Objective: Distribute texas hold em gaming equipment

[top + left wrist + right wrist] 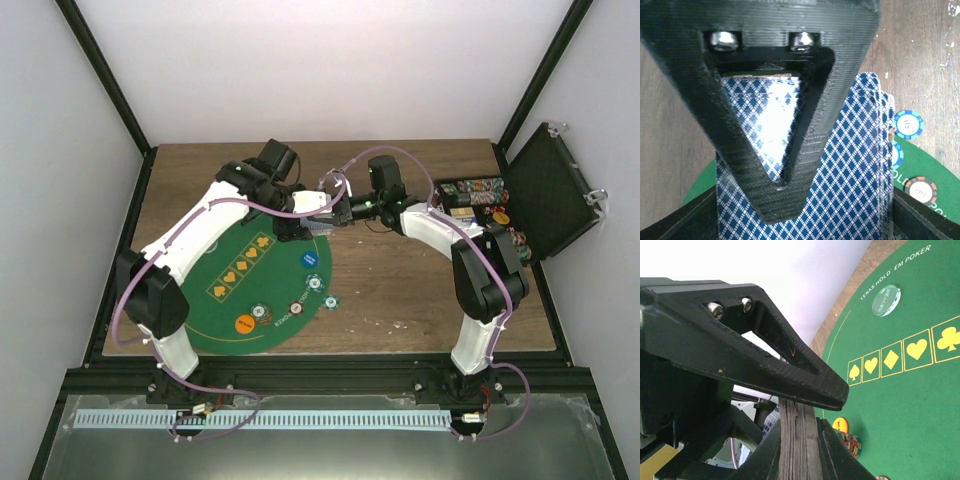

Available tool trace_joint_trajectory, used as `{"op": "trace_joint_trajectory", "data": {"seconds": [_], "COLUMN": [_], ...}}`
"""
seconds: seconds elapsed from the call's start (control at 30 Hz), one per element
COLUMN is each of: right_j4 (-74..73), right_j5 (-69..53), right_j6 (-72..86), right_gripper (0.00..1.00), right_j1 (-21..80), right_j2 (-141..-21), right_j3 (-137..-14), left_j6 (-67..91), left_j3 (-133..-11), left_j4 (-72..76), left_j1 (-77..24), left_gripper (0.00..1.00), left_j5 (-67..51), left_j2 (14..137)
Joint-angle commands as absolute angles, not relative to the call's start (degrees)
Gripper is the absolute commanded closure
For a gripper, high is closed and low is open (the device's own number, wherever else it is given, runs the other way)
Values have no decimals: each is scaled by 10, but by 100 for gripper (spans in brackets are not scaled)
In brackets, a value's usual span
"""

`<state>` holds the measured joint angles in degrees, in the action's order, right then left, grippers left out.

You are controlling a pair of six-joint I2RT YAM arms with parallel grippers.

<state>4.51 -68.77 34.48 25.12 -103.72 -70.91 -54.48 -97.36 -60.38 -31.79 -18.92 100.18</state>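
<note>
My right gripper [799, 452] is shut on a deck of blue-diamond-backed cards [797, 420], held edge-on above the far edge of the green felt mat [225, 300]. My left gripper [805, 217] meets it from the left. Its fingers [922, 220] stand wide apart at either side edge of the cards [850, 165]; contact does not show. The right gripper's triangular finger [765, 150] lies on the top card's back. On the mat lie an orange chip [244, 323], a chip stack [262, 313], a red-white chip [296, 308] and a teal chip [315, 283].
Another teal chip [331, 301] lies on the wood just off the mat. A blue round button [309, 260] sits on the felt. The black case [548, 190] stands open at the right edge, with rows of chips [475, 195] inside.
</note>
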Motion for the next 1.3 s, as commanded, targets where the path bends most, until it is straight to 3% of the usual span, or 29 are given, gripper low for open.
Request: {"op": "trace_joint_trajectory", "data": {"seconds": [0.0,0.17,0.27,0.4,0.5,0.7,0.97,1.27], "right_j4": [28,30,30,30,28,27,-28,-59], "right_j5": [-702,-705,-710,-717,-716,-716,-658,-601], "right_j6": [328,327,325,322,320,318,284,267], "right_gripper": [99,98,97,97,97,97,68,56], "right_j1": [258,258,258,258,258,258,256,239], "right_j2": [-1032,-1032,-1029,-1025,-1022,-1025,-1017,-993], "right_j3": [-741,-741,-741,-741,-741,-741,-746,-722], "left_j6": [-557,-555,-553,-554,-554,-548,-543,-542], "left_j3": [-989,-988,-987,-984,-988,-995,-981,-974], "left_j4": [-623,-620,-616,-609,-609,-612,-604,-604], "left_j1": [-314,-313,-314,-314,-314,-313,-308,-291], "left_gripper": [27,39,39,28,28,45,49,49], "left_j5": [-208,-196,-194,-191,-187,-196,-193,-200], "left_j2": [1012,1019,1022,1029,1035,1033,1023,1015]}}
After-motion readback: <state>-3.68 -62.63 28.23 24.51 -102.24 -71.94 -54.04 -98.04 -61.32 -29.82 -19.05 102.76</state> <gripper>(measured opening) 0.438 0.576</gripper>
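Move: The card deck is just about in my left hand, its middle roughly 1 cm below and 1 cm to the right of it. From my right hand the deck's middle is about 1 cm to the left, level, still pinched top and bottom. Under my left hand, about 20 cm down, lie the blue button some 4 cm back, a blue-and-white chip 9 cm back and a second chip 13 cm back and 4 cm right. I close my left fingers on the deck's two sides, ease them slightly, sink about 1.5 cm and close again to a grip. Meanwhile my right hand keeps its pinch on the deck's faces, then opens to nearly half way to give up its hold. Last, my left hand carries the deck about 1 cm forward and left while my right drifts forward, right and down. ##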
